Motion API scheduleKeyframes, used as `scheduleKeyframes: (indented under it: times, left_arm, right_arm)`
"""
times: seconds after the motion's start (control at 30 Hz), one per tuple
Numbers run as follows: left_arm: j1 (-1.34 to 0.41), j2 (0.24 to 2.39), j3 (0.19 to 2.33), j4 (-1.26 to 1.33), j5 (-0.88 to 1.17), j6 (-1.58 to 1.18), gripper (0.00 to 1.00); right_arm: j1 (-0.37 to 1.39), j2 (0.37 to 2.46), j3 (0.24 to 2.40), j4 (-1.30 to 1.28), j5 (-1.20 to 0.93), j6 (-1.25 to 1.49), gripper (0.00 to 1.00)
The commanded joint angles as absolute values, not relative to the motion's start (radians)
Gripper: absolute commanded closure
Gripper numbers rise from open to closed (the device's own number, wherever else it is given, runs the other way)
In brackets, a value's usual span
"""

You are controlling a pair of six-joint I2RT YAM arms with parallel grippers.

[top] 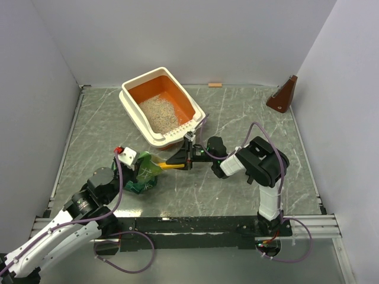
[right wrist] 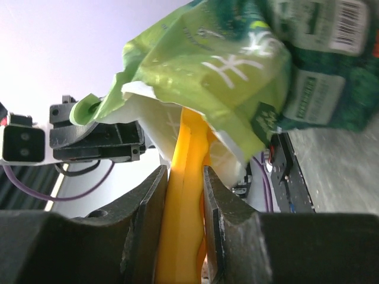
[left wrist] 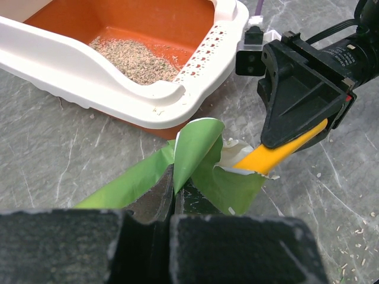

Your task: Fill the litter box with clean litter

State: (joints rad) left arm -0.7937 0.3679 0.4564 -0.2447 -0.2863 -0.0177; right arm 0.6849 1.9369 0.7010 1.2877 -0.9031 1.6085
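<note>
The litter box [top: 131, 102] with cream rim and orange walls stands at the back centre, with a heap of clean litter [top: 159, 112] in it; both also show in the left wrist view, box [left wrist: 71, 74] and litter [left wrist: 133, 58]. My left gripper [top: 134, 168] is shut on the edge of the crinkled green bag [top: 144, 176], seen close in its own view [left wrist: 201, 157]. My right gripper [top: 176, 160] is shut on the handle of the yellow-orange scoop [top: 170, 166], whose head is inside the bag's mouth. The handle [right wrist: 186, 207] sits between my right fingers [right wrist: 148, 219].
A brown wedge-shaped object [top: 283, 94] stands at the back right by the wall. A small tan piece [top: 215, 84] lies at the back edge. Loose grains [left wrist: 349, 236] are scattered on the marbled table. White walls close in three sides.
</note>
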Motion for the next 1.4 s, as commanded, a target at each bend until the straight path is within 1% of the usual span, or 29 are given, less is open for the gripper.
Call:
scheduleKeyframes:
  times: [0.0, 0.37, 0.83, 1.37]
  left_arm:
    - [-0.799, 0.354, 0.472, -0.146, -0.261, -0.017, 0.99]
    - [-0.799, 0.339, 0.462, -0.127, -0.218, -0.012, 0.99]
    - [-0.798, 0.305, 0.448, -0.101, -0.189, 0.026, 0.99]
    - [-0.799, 0.270, 0.439, -0.087, -0.261, 0.040, 1.00]
  right_arm:
    - [0.654, 1.868, 0.672, 1.635, -0.942, 1.660, 1.00]
    - [0.589, 1.758, 0.586, 1.640, -0.979, 1.661, 1.00]
    - [0.506, 1.649, 0.526, 1.638, -1.011, 1.690, 1.00]
    - [0.453, 1.536, 0.466, 1.640, -1.042, 1.721, 1.00]
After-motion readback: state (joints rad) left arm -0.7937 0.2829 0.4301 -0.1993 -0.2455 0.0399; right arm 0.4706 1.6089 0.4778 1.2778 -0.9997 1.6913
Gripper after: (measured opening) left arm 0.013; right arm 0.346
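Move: The right hand grips the yellow scoop's handle, with its bowl still inside the litter bag, whose mouth is about 6 cm to its left, level with it fore and aft and about 1 cm lower. The litter box, where the litter belongs, has its middle some 27 cm ahead, 5 cm left and 10 cm lower. From the left hand, pinching the bag's rim, that mouth lies roughly 6 cm right, 1 cm ahead and 5 cm below. The right hand keeps drawing the scoop out of the bag's mouth, going about 8 cm to the right and, after a slight dip, climbing some 5 cm with its grip unchanged, the bowl kept nearly level and the wrist swinging only a few degrees clockwise. The left hand goes on pinching the green rim between shut fingers, lifting it by 1 to 2 cm and tipping its fingers up about 5 degrees. ##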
